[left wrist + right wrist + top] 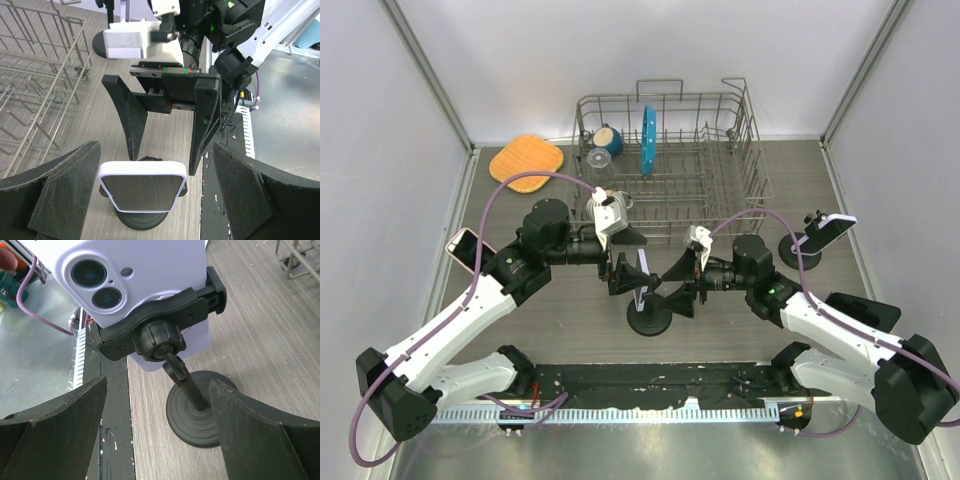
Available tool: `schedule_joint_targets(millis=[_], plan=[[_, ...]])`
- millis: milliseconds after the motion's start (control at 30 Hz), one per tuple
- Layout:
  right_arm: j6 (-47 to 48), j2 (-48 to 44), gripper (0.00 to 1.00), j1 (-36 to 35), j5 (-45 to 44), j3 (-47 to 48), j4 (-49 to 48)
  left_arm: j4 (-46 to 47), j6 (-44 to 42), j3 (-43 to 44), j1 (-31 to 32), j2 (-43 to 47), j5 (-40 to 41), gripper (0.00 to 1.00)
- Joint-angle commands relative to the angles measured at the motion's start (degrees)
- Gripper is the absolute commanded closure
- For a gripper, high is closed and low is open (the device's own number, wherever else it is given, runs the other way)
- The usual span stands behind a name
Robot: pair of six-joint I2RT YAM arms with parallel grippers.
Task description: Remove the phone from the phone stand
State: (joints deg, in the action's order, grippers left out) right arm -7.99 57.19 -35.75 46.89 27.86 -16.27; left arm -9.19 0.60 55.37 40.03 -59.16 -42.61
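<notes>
A phone in a lavender case [642,287] is clamped in a black phone stand [648,321] at the table's centre. In the left wrist view its dark screen [142,191] faces me, with the stand base [142,221] below. In the right wrist view I see the phone's back with two camera lenses [135,275], the clamp [161,326] and the round base [200,415]. My left gripper [626,272] [155,155] is open, one finger on each side of the phone and not touching it. My right gripper [678,286] [157,385] is open to the right of the stand, facing the left one.
A wire dish rack [670,160] with a blue plate and a cup stands at the back. An orange cloth [526,161] lies at the back left. A second phone on a stand [823,232] is on the right, and another phone [468,248] on the left.
</notes>
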Motion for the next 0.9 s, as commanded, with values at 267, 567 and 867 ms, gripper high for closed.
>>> schedule_joint_targets(millis=[267, 567, 867], plan=[[2.54, 4.16, 0.23, -1.43, 0.31, 2.47, -8.42, 1.46, 3.71, 2.9, 0.14, 2.11, 3.41, 0.01], [1.93, 7.58, 0.32, -2.13, 1.79, 3.43, -12.82, -3.2, 2.04, 3.34, 0.13, 2.99, 8.06, 0.01], [1.05, 7.5, 0.73, -3.36, -0.83, 2.03, -16.16, -5.13, 2.39, 2.98, 0.14, 4.14, 10.44, 0.01]])
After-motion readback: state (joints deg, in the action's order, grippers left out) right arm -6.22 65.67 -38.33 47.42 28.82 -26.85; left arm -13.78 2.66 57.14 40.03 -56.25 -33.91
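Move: The right hand, open just to the right of the phone stand, goes for its neck under the clamp knob, about 3 cm to its left, 1 cm ahead and level in height. The phone's middle is some 5 cm left, 1 cm ahead and 4 cm higher; the stand's round base is about 4 cm left, 2 cm ahead and 11 cm below. The dish rack's middle lies roughly 32 cm straight ahead and 8 cm lower. From the wide-open left hand, the phone's middle is about 3 cm right, 1 cm ahead and 7 cm below. The right hand eases about 2.5 cm left and a little forward towards the stand's neck, first dipping about a centimetre and coming most of the way back up, while its fingers close from nearly wide open to about a third, straddling the neck just below the clamp knob behind the phone. Meanwhile the left hand, still wide open and empty, backs off some 2 cm from the phone, to the left, forward and slightly up, turning about 10 degrees counter-clockwise. ##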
